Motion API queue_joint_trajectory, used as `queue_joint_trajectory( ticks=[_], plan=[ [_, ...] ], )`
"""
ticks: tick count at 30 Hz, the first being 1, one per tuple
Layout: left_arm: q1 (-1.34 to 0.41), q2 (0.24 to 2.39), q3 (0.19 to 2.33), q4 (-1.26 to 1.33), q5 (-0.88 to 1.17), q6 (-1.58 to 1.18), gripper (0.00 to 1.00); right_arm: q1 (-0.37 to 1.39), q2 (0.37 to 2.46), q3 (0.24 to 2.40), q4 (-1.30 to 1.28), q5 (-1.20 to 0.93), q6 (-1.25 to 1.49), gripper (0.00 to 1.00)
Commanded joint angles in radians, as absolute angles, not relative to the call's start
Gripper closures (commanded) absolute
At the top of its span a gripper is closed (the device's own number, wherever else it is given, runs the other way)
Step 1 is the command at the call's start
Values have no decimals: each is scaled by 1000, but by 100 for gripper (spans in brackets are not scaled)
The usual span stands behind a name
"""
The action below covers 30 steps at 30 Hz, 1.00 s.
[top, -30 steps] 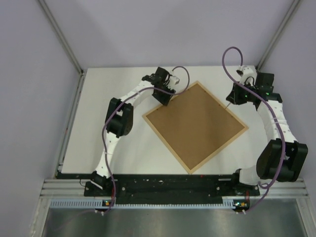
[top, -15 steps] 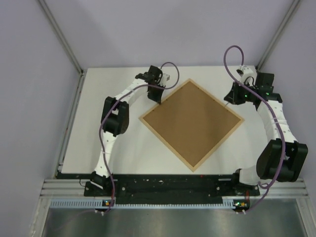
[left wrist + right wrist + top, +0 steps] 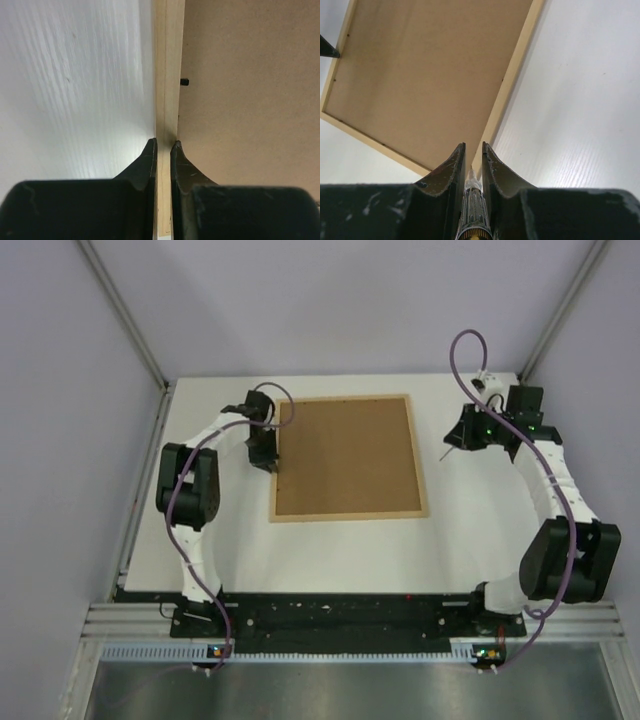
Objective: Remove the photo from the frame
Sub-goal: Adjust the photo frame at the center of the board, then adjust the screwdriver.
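The frame (image 3: 345, 514) lies face down on the white table, square to its edges, with the plain brown backing board (image 3: 345, 455) facing up. The photo is hidden beneath that board. My left gripper (image 3: 268, 465) is shut on the frame's left wooden border (image 3: 169, 75), one finger on each side of it (image 3: 164, 144). To the right of the frame and apart from it, my right gripper (image 3: 462, 440) is shut on a slim pointed tool (image 3: 471, 200). The tool's tip points toward the frame's right border (image 3: 512, 85).
A small black tab (image 3: 184, 81) sticks out at the board's edge, just ahead of the left fingers. White tabletop (image 3: 480, 530) surrounds the frame, with grey walls at the back and sides. The arm bases stand on the black rail (image 3: 340, 615) at the near edge.
The left gripper shut on the frame's border and swung left, turning the frame from a diamond position to square with the table. The right arm stayed almost still.
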State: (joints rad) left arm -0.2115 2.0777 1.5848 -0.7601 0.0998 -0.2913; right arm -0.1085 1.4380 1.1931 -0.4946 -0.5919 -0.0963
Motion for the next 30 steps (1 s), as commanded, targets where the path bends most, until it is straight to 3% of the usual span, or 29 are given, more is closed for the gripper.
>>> queue_joint_trajectory(
  ticks=[1,6,8,10,12,15,19,22,30],
  plan=[
    [-267,2028,1494,-753,77,-301,100,-66,1446,1250,-443,-584,-61,100],
    [-264,2046,1541,-807,14,-281,100,-41,1473,1267,-436,-627,-37,100],
    [-255,2039,1584,-836,9,-281,84,-41,1485,1278,-434,-672,-22,100],
    [-241,2005,1609,-836,9,-272,52,-40,1499,1285,-433,-730,-11,100],
    [-236,1964,1649,-838,9,-247,32,-38,1511,1292,-420,-771,24,100],
    [-235,1895,1695,-807,76,-187,19,-32,1529,1296,-376,-854,76,100],
    [-241,1812,1692,-660,493,-97,2,-6,1589,1308,-278,-1037,216,100],
    [-268,1805,1683,-514,760,-138,2,64,1620,1310,-189,-1133,302,100],
    [-434,1962,1795,-416,980,-244,2,127,1606,1149,438,-1244,737,100]
  ],
)
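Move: The left hand still pinches the photo frame's left rail; the frame's middle lies about 20 cm to its right and 4 cm ahead. The clear-handled tool, sticking out of the right hand's fingers, is some 41 cm to the left hand's right, 2 cm back and 13 cm higher. From the right hand that tool is 3 cm left, 1 cm ahead and 3 cm below; the frame's middle is roughly 24 cm left, 7 cm ahead and 17 cm down. Still gripping the rail, the left hand draws the photo frame back a centimetre or two, then opens wide and lets go, rises about 20 cm and swings right over the frame towards the tool, fingers turning from down to the right. The right hand keeps hold of the tool and carries it some 15 cm left and a little up to meet the left hand, rolling and turning counter-clockwise. ##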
